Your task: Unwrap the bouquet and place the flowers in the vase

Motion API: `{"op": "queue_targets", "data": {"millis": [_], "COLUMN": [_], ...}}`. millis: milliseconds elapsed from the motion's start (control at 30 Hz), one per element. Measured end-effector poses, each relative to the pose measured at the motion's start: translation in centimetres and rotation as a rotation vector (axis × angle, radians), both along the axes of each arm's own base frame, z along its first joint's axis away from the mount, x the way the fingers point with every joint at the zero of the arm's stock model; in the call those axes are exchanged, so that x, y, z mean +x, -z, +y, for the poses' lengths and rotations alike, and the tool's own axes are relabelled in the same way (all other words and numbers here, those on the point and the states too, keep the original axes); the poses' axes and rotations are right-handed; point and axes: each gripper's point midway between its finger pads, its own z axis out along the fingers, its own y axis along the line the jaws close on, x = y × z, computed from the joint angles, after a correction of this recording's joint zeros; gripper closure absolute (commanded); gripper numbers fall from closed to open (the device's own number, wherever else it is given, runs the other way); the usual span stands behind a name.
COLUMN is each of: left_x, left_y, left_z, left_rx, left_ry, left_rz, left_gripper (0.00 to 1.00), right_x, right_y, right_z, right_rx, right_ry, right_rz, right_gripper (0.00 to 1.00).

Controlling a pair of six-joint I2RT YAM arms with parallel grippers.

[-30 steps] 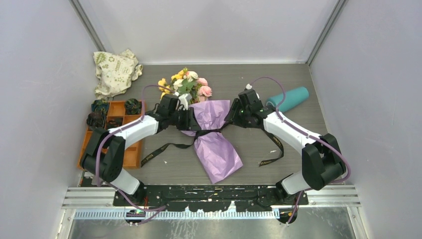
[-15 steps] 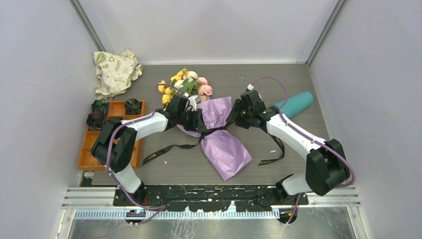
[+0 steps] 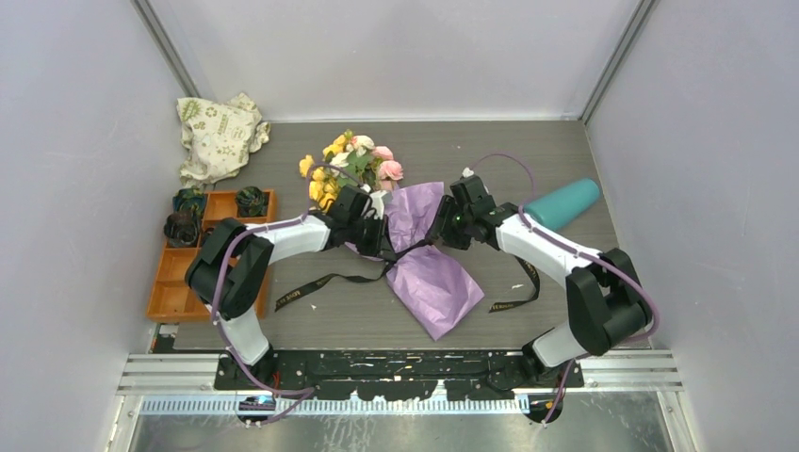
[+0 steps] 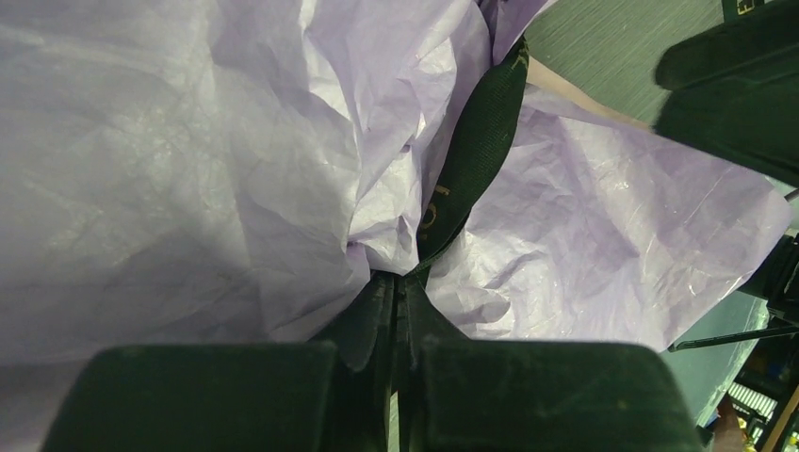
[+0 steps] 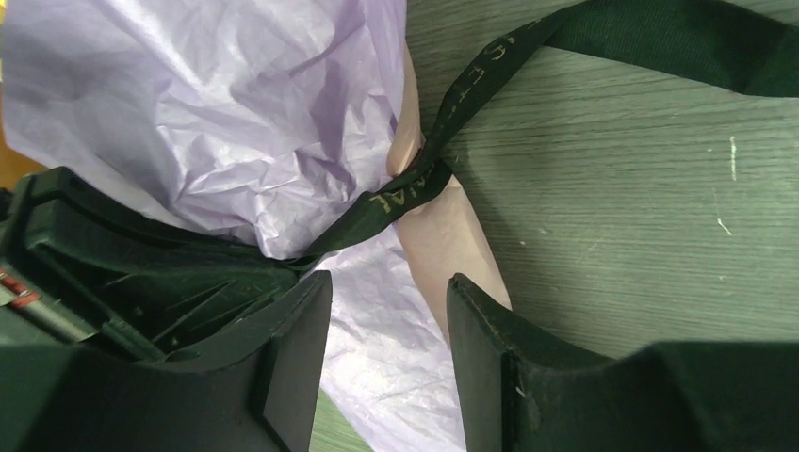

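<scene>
The bouquet lies mid-table, its flowers (image 3: 353,160) pointing away and its purple wrapping paper (image 3: 433,282) trailing toward me. A black gold-lettered ribbon (image 3: 320,285) is tied round its waist. My left gripper (image 3: 388,235) presses in from the left; in the left wrist view the left gripper (image 4: 403,282) is shut on the ribbon (image 4: 471,151) where it crosses the paper (image 4: 188,169). My right gripper (image 3: 438,231) faces it from the right. In the right wrist view the right gripper (image 5: 389,282) is open, straddling the paper (image 5: 236,113) just below the ribbon (image 5: 415,184). The teal vase (image 3: 562,204) lies on its side behind the right arm.
A beige printed cloth bag (image 3: 219,135) sits at the back left. An orange compartmented tray (image 3: 203,254) with dark rosettes lies along the left wall, beside the left arm. A loose ribbon tail (image 3: 518,287) lies under the right forearm. Grey walls close in on three sides.
The left gripper has pushed right into the bouquet's waist and closed on the ribbon. The bouquet and the vase have shifted right; the right gripper has edged toward the bouquet, still open.
</scene>
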Motion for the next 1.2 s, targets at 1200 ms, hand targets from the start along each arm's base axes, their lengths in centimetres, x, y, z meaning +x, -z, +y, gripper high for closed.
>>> {"op": "queue_targets", "data": {"millis": [1200], "left_x": [0.4], "left_y": [-4.7], "left_z": [1.3], "left_rx": [0.007], "left_ry": [-0.049], "left_rz": [-0.119], "left_gripper": [1.0], "right_x": [0.4], "right_y": [2.2], "right_z": [7.9], "right_rx": [0.119], "right_ry": [-0.066], "right_rz": [0.104], "right_gripper": [0.46]}}
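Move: The left fingertips are already shut on the black ribbon where it cinches the purple wrap. From the right hand that ribbon cinch lies about 10 cm left, 3 cm back and 5 cm below. The blooms sit some 14 cm ahead and 19 cm left of the right hand, about 6 cm lower; the wrap's loose tail lies about 12 cm back, 2 cm left and 8 cm down. Keep the left fingers shut on the ribbon, lift them about 5 cm early on, tipping them slightly, then hold there. Meanwhile sink the open right gripper some 3 cm, then sweep it left, about 8 cm in all, over the wrap and up beside the left fingertips, with the ribbon between its open fingers; don't close. ##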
